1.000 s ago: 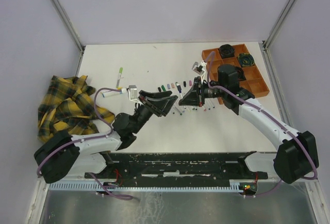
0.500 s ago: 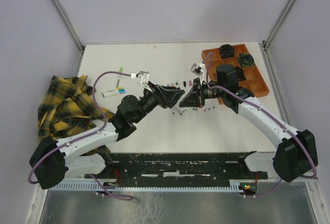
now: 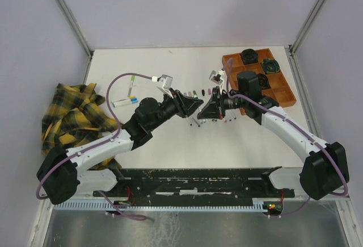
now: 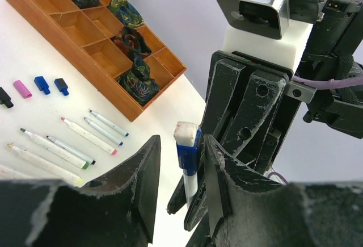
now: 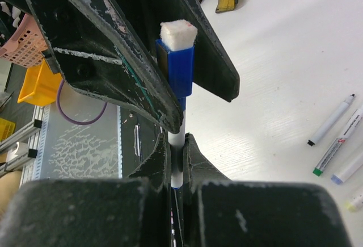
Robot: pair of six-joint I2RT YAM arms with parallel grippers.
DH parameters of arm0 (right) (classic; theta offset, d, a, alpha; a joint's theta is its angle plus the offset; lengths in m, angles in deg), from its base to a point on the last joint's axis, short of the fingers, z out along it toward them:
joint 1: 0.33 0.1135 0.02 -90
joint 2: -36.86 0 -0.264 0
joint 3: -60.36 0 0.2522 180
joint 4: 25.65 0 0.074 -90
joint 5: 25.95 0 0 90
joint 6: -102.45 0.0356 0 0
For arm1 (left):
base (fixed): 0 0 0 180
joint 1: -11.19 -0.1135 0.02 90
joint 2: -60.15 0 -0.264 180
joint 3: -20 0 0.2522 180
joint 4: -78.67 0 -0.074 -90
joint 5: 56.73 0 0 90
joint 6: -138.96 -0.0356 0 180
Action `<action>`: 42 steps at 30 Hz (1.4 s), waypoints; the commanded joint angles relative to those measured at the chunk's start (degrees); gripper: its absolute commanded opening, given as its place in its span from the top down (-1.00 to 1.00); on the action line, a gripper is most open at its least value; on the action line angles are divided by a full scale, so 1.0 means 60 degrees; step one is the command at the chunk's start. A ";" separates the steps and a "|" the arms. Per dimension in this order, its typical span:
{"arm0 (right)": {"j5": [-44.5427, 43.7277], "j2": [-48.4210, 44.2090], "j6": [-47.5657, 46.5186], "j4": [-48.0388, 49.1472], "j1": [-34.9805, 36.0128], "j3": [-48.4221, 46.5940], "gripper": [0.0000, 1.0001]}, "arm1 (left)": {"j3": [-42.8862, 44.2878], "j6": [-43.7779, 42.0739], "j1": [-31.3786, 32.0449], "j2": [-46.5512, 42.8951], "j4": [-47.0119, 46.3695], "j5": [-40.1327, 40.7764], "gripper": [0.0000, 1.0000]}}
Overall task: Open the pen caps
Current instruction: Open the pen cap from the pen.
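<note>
My right gripper [image 5: 177, 145] is shut on the white barrel of a pen [image 5: 177, 156], held off the table above its middle. The pen's blue cap [image 4: 188, 157] with a white end stands between the jaws of my left gripper [image 4: 181, 150]. The left gripper is open: one jaw lies against the cap and the other stands a little apart from it. From above, the left gripper [image 3: 191, 104] and the right gripper [image 3: 204, 108] meet tip to tip. Several loose pen caps [image 4: 41, 84] lie in a row, and uncapped pens [image 4: 91, 136] lie below them.
An orange compartment tray [image 3: 282, 96] with dark round objects stands at the back right. A yellow plaid cloth [image 3: 76, 116] is heaped at the left edge. A green-capped pen [image 3: 131, 82] and a small white item [image 3: 122, 103] lie left of centre.
My left arm has swung up and right to the right gripper, and its jaws have come round the blue cap and narrowed. The right gripper has kept still with the pen.
</note>
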 commanded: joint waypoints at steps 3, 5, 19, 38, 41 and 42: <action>0.0279 0.0059 -0.0204 0.0224 -0.0014 -0.0457 1.00 | 0.0474 0.0169 -0.0245 -0.0025 -0.0233 -0.0426 0.16; 0.0296 0.0084 -0.0204 0.0225 -0.0013 -0.0457 1.00 | 0.0488 0.0216 -0.0317 -0.0026 -0.0264 -0.0540 0.16; 0.0279 0.0149 -0.0203 0.0225 -0.0014 -0.0457 1.00 | 0.0523 0.0660 -0.0466 0.0423 -0.0798 -0.1426 0.51; 0.0349 0.0334 -0.0157 0.0205 -0.0013 -0.0457 1.00 | 0.0620 0.0722 -0.0917 0.0362 -0.0763 -0.1743 0.58; 0.0351 0.0365 -0.0153 0.0210 -0.0014 -0.0457 1.00 | 0.0633 0.0764 -0.0956 0.0384 -0.0836 -0.1814 0.62; 0.0347 0.0373 -0.0162 0.0207 -0.0022 -0.0457 1.00 | 0.0652 0.0774 -0.0967 0.0386 -0.0855 -0.1828 0.70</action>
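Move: The blue pen cap, with its white end, stands almost between the left hand's open fingertips, about 1 cm to the right and level in height. From the right hand, which still grips the pen's white body, the cap lies some 6 cm above and 1 cm ahead. The row of uncapped pens lies about 9 cm ahead of the left hand, 4 cm right and 20 cm below; the row of loose caps is roughly 17 cm ahead, 2 cm left, equally low. Almost in place, the left hand closes its half-open fingers to about half their gap and pinches the blue cap from both sides, first easing half a centimetre forward, then about 1 cm right and slightly back before creeping forward-left again. Its wrist turns clockwise about 5 degrees. The right hand keeps its grip on the pen's body, sinking only about half a centimetre. ##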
